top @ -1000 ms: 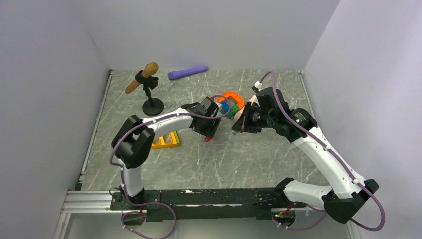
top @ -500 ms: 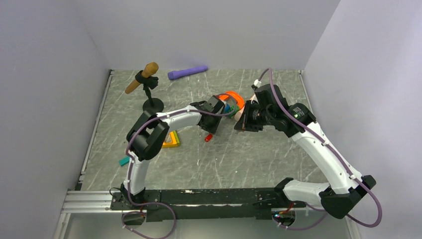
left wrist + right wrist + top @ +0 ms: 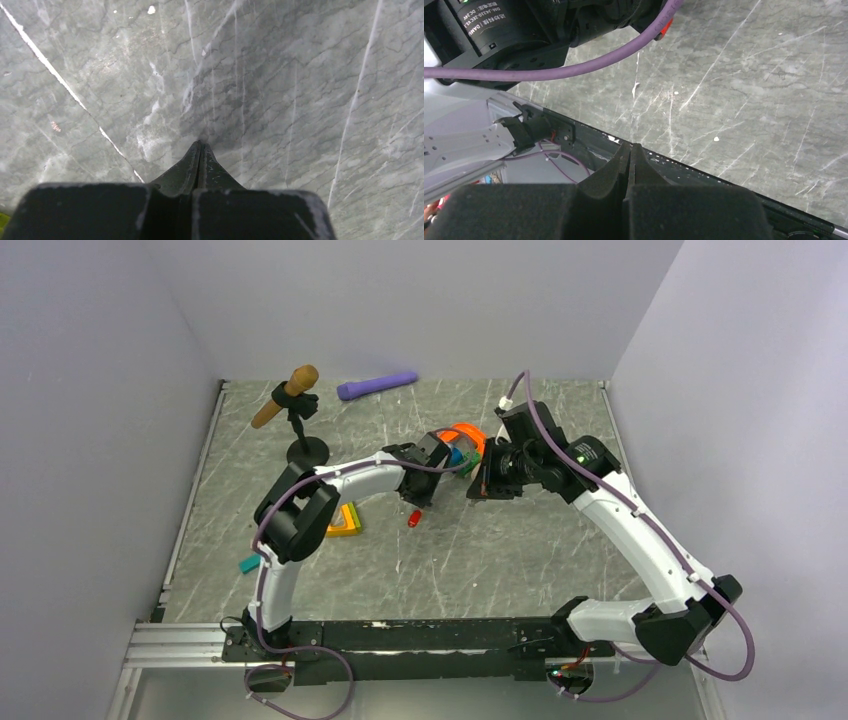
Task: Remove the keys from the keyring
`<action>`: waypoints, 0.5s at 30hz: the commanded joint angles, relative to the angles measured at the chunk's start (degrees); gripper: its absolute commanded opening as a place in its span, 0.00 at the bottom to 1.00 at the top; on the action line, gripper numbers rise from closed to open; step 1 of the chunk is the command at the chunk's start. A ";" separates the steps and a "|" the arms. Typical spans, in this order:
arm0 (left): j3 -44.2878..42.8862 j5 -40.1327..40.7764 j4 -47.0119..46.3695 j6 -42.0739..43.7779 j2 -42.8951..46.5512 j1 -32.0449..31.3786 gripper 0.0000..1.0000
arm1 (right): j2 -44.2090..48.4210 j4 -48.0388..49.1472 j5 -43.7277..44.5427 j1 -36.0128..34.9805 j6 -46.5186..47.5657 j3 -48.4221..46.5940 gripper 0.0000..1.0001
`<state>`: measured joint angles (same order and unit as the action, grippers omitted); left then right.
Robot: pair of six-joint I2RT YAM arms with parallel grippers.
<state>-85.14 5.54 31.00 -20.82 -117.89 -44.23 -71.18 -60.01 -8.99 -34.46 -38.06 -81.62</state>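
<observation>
The key, a tiny red oval piece point(image 3: 413, 519), lies loose on the grey table just below my left wrist. A red bit at the top edge of the right wrist view point(image 3: 665, 28) may be the same piece. The keyring, an orange loop with blue and green blocks point(image 3: 464, 437), sits behind both wrists and is partly hidden by them. My left gripper point(image 3: 421, 496) is shut and empty, pointing down at bare table point(image 3: 201, 143). My right gripper point(image 3: 474, 492) is shut and empty point(image 3: 630, 146), just right of the left one and pointing toward the table's near edge.
A yellow and orange block point(image 3: 344, 522) lies under the left forearm. A teal piece point(image 3: 249, 563) lies near the left elbow. A black stand holding a wooden handle point(image 3: 299, 420) stands at the back left. A purple cylinder point(image 3: 377, 386) lies by the back wall.
The left arm has folded its elbow in, uncovering the teal piece, and its wrist has shifted slightly back. The right wrist has moved a little left and back. Both grippers stay shut.
</observation>
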 commanded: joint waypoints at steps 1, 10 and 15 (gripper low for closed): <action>1.22 3.49 2.12 -1.92 4.35 1.45 0.00 | 0.02 0.73 -1.17 0.25 1.02 -2.28 0.00; 5.78 7.14 5.26 -6.73 8.41 8.32 0.00 | 1.08 5.15 -1.86 0.53 0.90 2.06 0.00; 7.64 6.25 5.15 -6.53 9.66 9.12 0.12 | -0.26 8.54 -2.03 1.42 3.17 3.94 0.00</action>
<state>-78.54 11.42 35.22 -26.30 -111.48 -34.68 -71.42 -56.75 -10.61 -33.69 -37.06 -78.87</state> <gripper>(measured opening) 0.053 0.011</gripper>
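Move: The keyring's red fob lies just by the left gripper's shut fingertips, its middle about 3 cm back and 2 cm left of them, almost level in height. The yellow-green frame stands roughly 22 cm to that hand's left and 3 cm back; the blue-green bricks are some 12 cm ahead and 9 cm to its right. From the raised right gripper the fob is about 9 cm ahead, 13 cm left and 25 cm down. Sweep the left gripper left, low over the table, by about 9.5 cm towards the yellow-green frame, easing some 2 cm forward and turning counter-clockwise some 15 degrees. Keep the fingers shut on the keyring's end so the red fob trails along, and only begin to part them at the very end. Hold the right gripper nearly still. ##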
